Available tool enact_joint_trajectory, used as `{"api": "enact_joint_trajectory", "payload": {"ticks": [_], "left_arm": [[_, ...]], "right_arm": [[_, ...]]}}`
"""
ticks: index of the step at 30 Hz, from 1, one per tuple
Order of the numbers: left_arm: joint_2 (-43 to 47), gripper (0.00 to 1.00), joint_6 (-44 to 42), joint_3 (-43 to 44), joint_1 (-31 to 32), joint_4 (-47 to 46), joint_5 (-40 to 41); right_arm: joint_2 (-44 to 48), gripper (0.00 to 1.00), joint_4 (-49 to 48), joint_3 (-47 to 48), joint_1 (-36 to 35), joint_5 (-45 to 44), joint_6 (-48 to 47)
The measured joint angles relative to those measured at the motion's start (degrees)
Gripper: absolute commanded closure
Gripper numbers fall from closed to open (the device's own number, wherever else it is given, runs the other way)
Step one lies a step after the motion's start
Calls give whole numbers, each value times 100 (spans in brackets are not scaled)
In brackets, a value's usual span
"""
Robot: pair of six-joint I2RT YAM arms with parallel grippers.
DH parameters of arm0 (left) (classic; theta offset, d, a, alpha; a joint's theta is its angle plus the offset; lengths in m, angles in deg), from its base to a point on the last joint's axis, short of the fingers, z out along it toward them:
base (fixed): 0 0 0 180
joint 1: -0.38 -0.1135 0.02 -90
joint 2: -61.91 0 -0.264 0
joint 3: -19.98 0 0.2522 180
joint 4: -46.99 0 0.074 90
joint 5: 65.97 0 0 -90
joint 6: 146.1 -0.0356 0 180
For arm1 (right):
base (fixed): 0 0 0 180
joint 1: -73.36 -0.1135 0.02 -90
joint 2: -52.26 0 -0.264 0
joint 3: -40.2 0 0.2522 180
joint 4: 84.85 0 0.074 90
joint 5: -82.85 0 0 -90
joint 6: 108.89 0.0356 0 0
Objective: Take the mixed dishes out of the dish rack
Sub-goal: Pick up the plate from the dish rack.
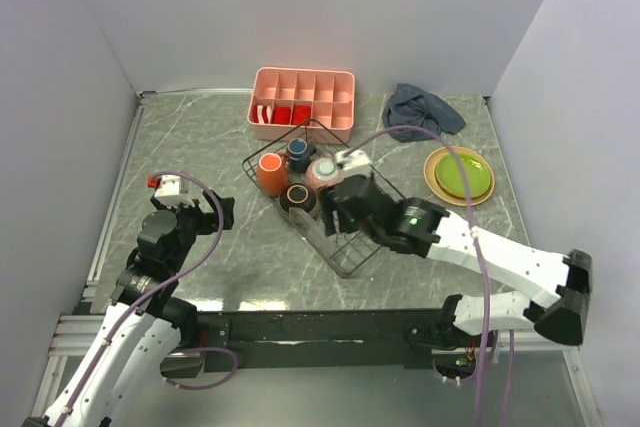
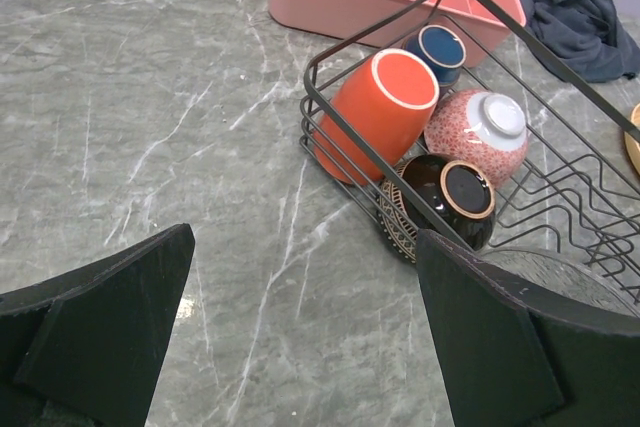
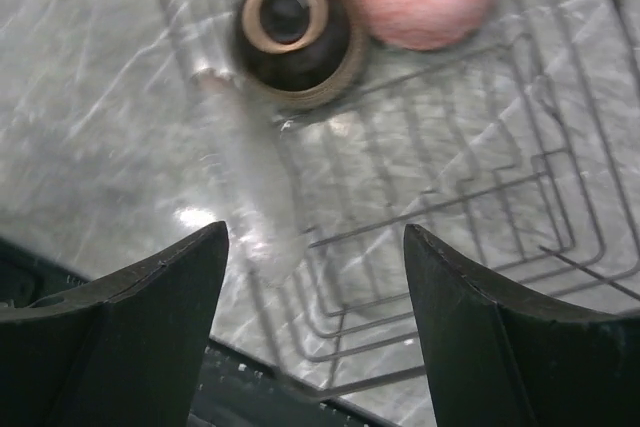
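The black wire dish rack (image 1: 347, 265) stands mid-table. In its far-left end lie an orange mug (image 1: 270, 173), a small dark-blue cup (image 1: 298, 153), a pinkish speckled bowl (image 1: 324, 173) and a dark-brown bowl (image 1: 298, 198). A lime green plate on a tan plate (image 1: 459, 175) lies on the table to the right; no orange-red plate shows. My right gripper (image 1: 335, 209) is open and empty above the rack's bare slots (image 3: 440, 211), near the dark-brown bowl (image 3: 295, 37). My left gripper (image 1: 200, 212) is open and empty over bare table left of the rack (image 2: 385, 27), facing the mug (image 2: 380, 112).
A pink compartment tray (image 1: 303, 99) with red-white items stands behind the rack, close to it. A grey cloth (image 1: 422, 109) lies at the back right. White walls close in the table on three sides.
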Motion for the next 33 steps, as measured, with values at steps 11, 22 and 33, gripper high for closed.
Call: {"api": "enact_joint_trajectory", "payload": {"ticks": [11,22,33], "left_arm": [[-4,1,13,0,48,33,142],[2,1,13,0,68,33,181],[4,1,13,0,83,33,181]], "right_arm": [[-2031,41,988,1840,-1679,-1506,-63],[-2979,55,1773,2052,-1843,-2146,-70],[-3550,75,2262,2299,-1845,-2798,-24]]}}
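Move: The clear glass plate still stands in the near side of the dish rack, its middle about 5 cm left of the right hand, level with it fore and aft, and some 10 cm below. The black bowl is about 8 cm ahead and 9 cm left of this hand, the pink bowl 12 cm ahead and 3 cm left, both some 11 cm lower. From the left hand the glass plate lies roughly 20 cm to the right, level fore and aft, 12 cm down. To the glass plate's upper rim the empty right hand comes, first swinging about 8 cm left and a little back, then sinking some 7 cm while easing 2 cm back to the right. The wrist rolls about 40 degrees, left side down, bringing the fingers to point forward and down, and they narrow from wide open to about a third, around the rim; a firm pinch can't be seen yet. ##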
